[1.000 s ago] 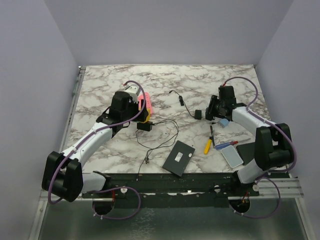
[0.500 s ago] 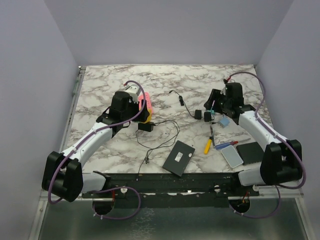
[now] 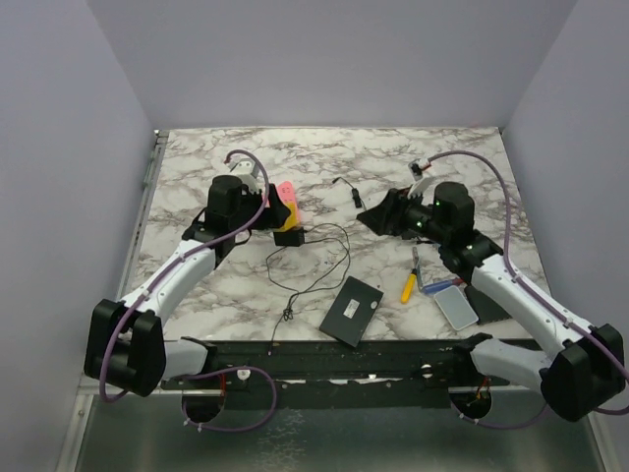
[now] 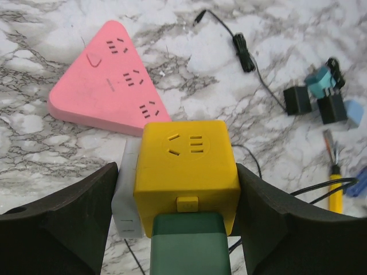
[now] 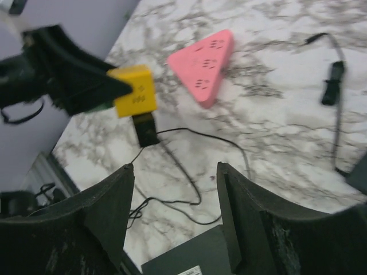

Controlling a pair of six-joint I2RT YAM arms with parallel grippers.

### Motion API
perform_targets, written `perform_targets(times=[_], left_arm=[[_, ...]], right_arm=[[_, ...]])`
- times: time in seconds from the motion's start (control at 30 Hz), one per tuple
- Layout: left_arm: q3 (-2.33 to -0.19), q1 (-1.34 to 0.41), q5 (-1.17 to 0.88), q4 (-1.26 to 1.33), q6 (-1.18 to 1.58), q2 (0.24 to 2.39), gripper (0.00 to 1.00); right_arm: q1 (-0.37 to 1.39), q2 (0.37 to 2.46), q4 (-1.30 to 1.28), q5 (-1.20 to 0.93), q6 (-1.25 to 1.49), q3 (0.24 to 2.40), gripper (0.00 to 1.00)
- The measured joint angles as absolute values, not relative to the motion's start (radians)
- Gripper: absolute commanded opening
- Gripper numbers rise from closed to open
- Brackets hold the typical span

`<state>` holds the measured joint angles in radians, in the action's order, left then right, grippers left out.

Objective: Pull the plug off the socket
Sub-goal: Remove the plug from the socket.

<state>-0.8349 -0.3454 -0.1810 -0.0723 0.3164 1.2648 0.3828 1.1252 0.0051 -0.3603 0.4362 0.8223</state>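
The socket is a yellow cube (image 4: 186,166), held off the table with my left gripper (image 4: 176,168) shut on it. One finger presses a white block (image 4: 127,195) on the cube's left side, and the other presses its right face. A green body (image 4: 189,243) is fitted into its near face. In the right wrist view a black plug (image 5: 145,129) with a thin black cable (image 5: 195,172) hangs from the cube (image 5: 135,91). My right gripper (image 5: 174,167) is open and empty. It hovers to the right of the cube, pointing at it. From above, the plug (image 3: 289,237) lies under my left gripper (image 3: 278,218).
A pink triangular power strip (image 3: 286,194) lies just behind the cube. A black flat box (image 3: 351,311) sits at the front middle. A yellow-handled tool (image 3: 408,286) and a white pad (image 3: 455,305) lie at front right. Small black adapters (image 4: 298,100) and a loose cable (image 3: 354,197) lie mid-table.
My right gripper opened, left the small adapters on the right, then rose and swung left toward the cube. My left gripper shifted slightly back with the cube, and the plug and cable followed.
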Motion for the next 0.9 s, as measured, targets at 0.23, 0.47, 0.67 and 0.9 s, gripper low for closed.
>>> perform_targets(times=[0.23,0.47,0.67,0.9], left_arm=[[-0.806,-0.25,-0.243,0.133,0.571,1.267,0.0],[-0.778,-0.237,-0.303,0.308,0.751,1.286,0.0],[-0.73,-0.235,-0.326,0.344,0.783,1.287,0.0],[-0.719,-0.233,-0.352,0.352,0.788,1.295,0.0]], right_arm=[[0.65,1.111,0.151,-0.299,0.479,0.775,0.63],[0.757,1.229,0.274,-0.229,0.49,0.775,0.6],[0.758,1.404,0.345,-0.209,0.497,0.785,0.6],[0.758,1.49,0.5,-0.199,0.478,0.785,0.63]])
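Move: The black plug still sits in the yellow socket, hanging about 5 cm below the left hand, some 2 cm back and 2 cm to its right. From the open right hand the plug lies about 20 cm left, level fore and aft, and roughly 12 cm lower. The pink socket block lies about 14 cm ahead and 22 cm left of the right hand, the dark box some 17 cm back and 3 cm left, both on the table about 22 cm below. Leftward towards the plug sweeps the right hand, about 14 cm in all, drawing back on the way, then dipping and easing forward, fingers staying open and yawing slightly counter-clockwise. The left hand keeps its grip on the yellow socket, rises and settles some 4 cm higher and slightly forward, rolling about 30 degrees so that the plug's free end tips towards the right hand. ##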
